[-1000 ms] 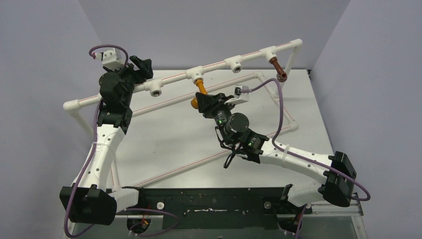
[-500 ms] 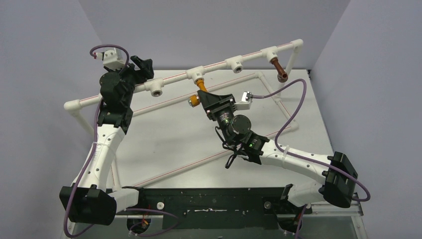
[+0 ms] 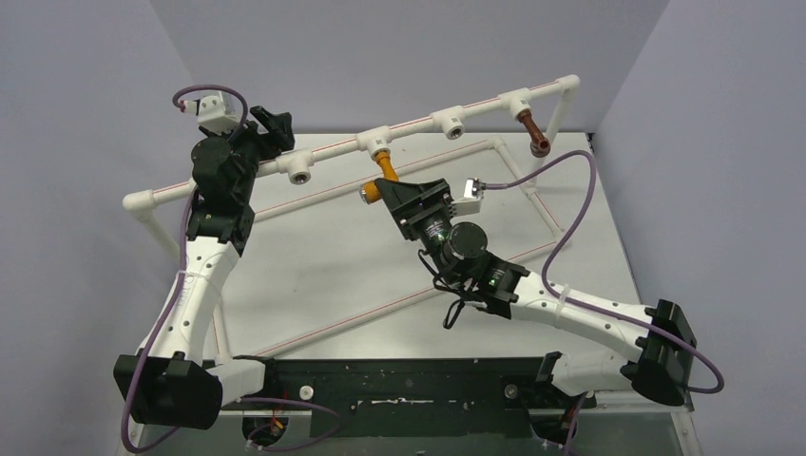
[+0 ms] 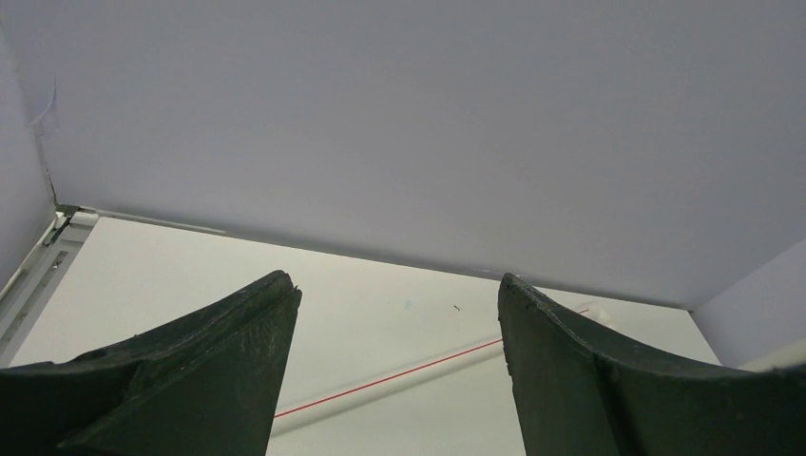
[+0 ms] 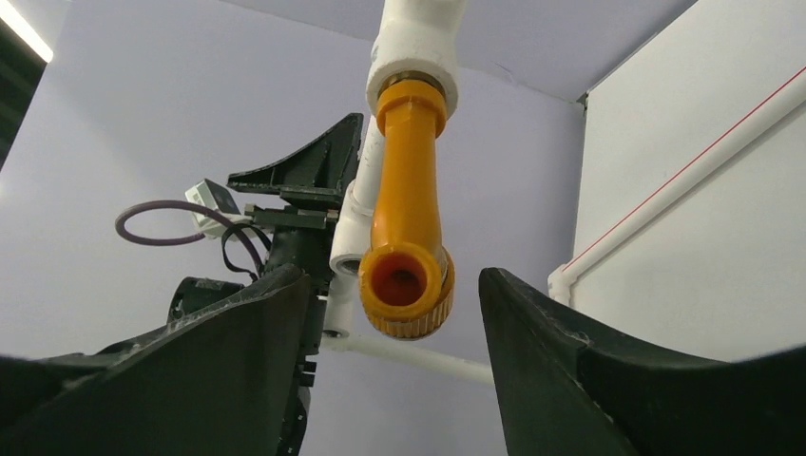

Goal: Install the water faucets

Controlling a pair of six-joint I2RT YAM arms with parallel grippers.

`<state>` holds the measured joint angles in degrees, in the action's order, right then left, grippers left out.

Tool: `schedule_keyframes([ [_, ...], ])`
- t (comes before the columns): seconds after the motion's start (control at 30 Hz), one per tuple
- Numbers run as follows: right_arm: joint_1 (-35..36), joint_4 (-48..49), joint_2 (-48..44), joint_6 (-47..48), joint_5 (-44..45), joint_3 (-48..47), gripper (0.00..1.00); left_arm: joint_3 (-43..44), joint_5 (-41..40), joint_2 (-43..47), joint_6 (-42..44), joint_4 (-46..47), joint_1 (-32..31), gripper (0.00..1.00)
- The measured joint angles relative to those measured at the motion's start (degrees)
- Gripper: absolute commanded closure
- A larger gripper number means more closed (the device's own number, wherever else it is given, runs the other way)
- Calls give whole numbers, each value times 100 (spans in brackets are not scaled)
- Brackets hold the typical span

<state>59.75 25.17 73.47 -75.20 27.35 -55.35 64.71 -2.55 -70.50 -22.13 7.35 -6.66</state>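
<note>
An orange-yellow water faucet [image 3: 381, 175] [image 5: 407, 218] hangs screwed into a white tee socket [image 3: 371, 143] [image 5: 415, 47] of the raised pipe rail. My right gripper [image 3: 388, 196] [image 5: 392, 274] is open. Its fingers stand on either side of the faucet's round end with a gap on both sides. A dark reddish-brown water faucet [image 3: 533, 131] sits in a tee near the rail's right end. My left gripper [image 3: 269, 126] [image 4: 394, 285] is open beside the rail's left part, with nothing between its fingers.
The white pipe rail [image 3: 418, 124] runs diagonally above the table, with open tee sockets at the left [image 3: 300, 175] and right of centre [image 3: 449, 123]. Lower pipes with red stripes [image 3: 380, 304] [image 4: 399, 378] lie on the table. Grey walls close in the back and both sides.
My right gripper turned with the orange-yellow faucet, then opened and let go of it; its arm drew back slightly. The left arm has not moved.
</note>
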Motion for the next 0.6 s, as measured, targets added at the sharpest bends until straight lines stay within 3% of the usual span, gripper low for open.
schedule_keyframes([
  [0.13, 7, -291, -435, 192, -52, 162, 21, 2, 0, -4, 0, -2, -2, 26],
  [0.37, -28, -1038, -1360, 909, -35, 299, 16, 7, -2, -9, 0, -4, -2, 26],
  [0.6, -229, -1941, -1681, 2719, -103, -260, 16, 13, -7, -20, -2, -4, -2, 26],
])
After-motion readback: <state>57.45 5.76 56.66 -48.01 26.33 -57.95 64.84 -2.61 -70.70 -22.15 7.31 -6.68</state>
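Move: The orange faucet, already hanging from its tee on the raised white pipe, sits between the right hand's parted fingertips, its middle about 3 cm ahead and 2 cm left, roughly level. Its tee is some 9 cm ahead and 2 cm left; the empty tee to the right lies about 14 cm ahead and 12 cm right. From the idle left hand the faucet is roughly 12 cm back, 20 cm right and 4 cm lower. The orange faucet is left clear of the right fingers, which already stand off it and spread wider still while the hand backs out, right and a little back at first, then right and up, ending some 8 cm to the right. In the later part the wrist rolls its left side down by about 25 degrees and tips the fingers somewhat upward. ##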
